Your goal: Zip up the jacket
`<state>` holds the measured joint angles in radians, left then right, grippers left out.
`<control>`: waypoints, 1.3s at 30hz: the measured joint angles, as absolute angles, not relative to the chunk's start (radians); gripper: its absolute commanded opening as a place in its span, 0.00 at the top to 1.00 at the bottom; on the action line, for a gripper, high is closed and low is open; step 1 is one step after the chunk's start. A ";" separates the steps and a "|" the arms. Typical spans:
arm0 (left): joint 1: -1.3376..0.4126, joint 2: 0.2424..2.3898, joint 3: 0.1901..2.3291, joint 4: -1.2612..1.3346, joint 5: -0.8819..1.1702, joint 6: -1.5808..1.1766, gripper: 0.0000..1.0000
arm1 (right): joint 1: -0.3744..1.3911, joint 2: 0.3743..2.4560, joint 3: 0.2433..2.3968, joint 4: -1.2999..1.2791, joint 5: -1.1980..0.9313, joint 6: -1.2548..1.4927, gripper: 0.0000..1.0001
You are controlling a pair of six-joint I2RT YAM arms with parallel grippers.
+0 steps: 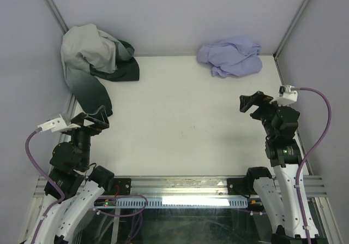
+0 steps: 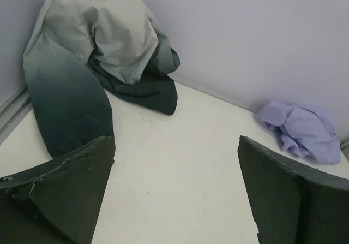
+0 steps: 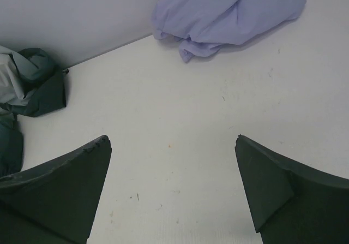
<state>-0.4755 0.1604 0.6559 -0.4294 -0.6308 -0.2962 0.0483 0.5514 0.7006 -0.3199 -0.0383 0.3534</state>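
The lavender jacket point(image 1: 229, 57) lies crumpled in a heap at the back right of the white table, against the back wall. It shows in the left wrist view point(image 2: 305, 130) at the far right and in the right wrist view point(image 3: 229, 12) at the top. Its zipper is hidden in the folds. My left gripper point(image 1: 97, 118) is open and empty at the near left, far from the jacket. My right gripper point(image 1: 252, 102) is open and empty at the right, a short way in front of the jacket. Both hover above bare table.
A white-and-dark-green gradient garment point(image 1: 95, 64) is piled in the back left corner, draping along the left wall; it also shows in the left wrist view point(image 2: 92, 64). Grey walls close the table point(image 1: 180, 129) at back and sides. A metal rail point(image 1: 180, 186) runs along the near edge.
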 measured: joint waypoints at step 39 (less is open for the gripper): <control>-0.395 0.191 0.606 -0.370 -0.505 -0.290 0.01 | 0.008 1.782 1.071 0.288 0.066 0.527 0.00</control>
<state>-0.3950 0.1913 0.6060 -0.3698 -0.5045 -0.2901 0.0078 1.7824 1.0714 0.2878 0.0662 0.5266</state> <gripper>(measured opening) 0.990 0.994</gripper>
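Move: The right gripper, wide open, has the lavender jacket about 43 cm ahead, some 4 cm to its right and about 21 cm below, crumpled against the back wall. The only other cloth, the grey-green garment, is far from that path, roughly 73 cm to the left of the jacket and 7 cm nearer. From the left gripper the jacket lies about 51 cm ahead, 58 cm to the right and 24 cm below. Send the right gripper forward about 25 cm towards the near edge of the lavender jacket while lowering it some 15 cm, starting slowly and speeding up. Keep its fingers wide open, tip them down and swing them a little clockwise on the way, and touch nothing yet. Let the open left gripper ease forward and down only a centimetre or two. ##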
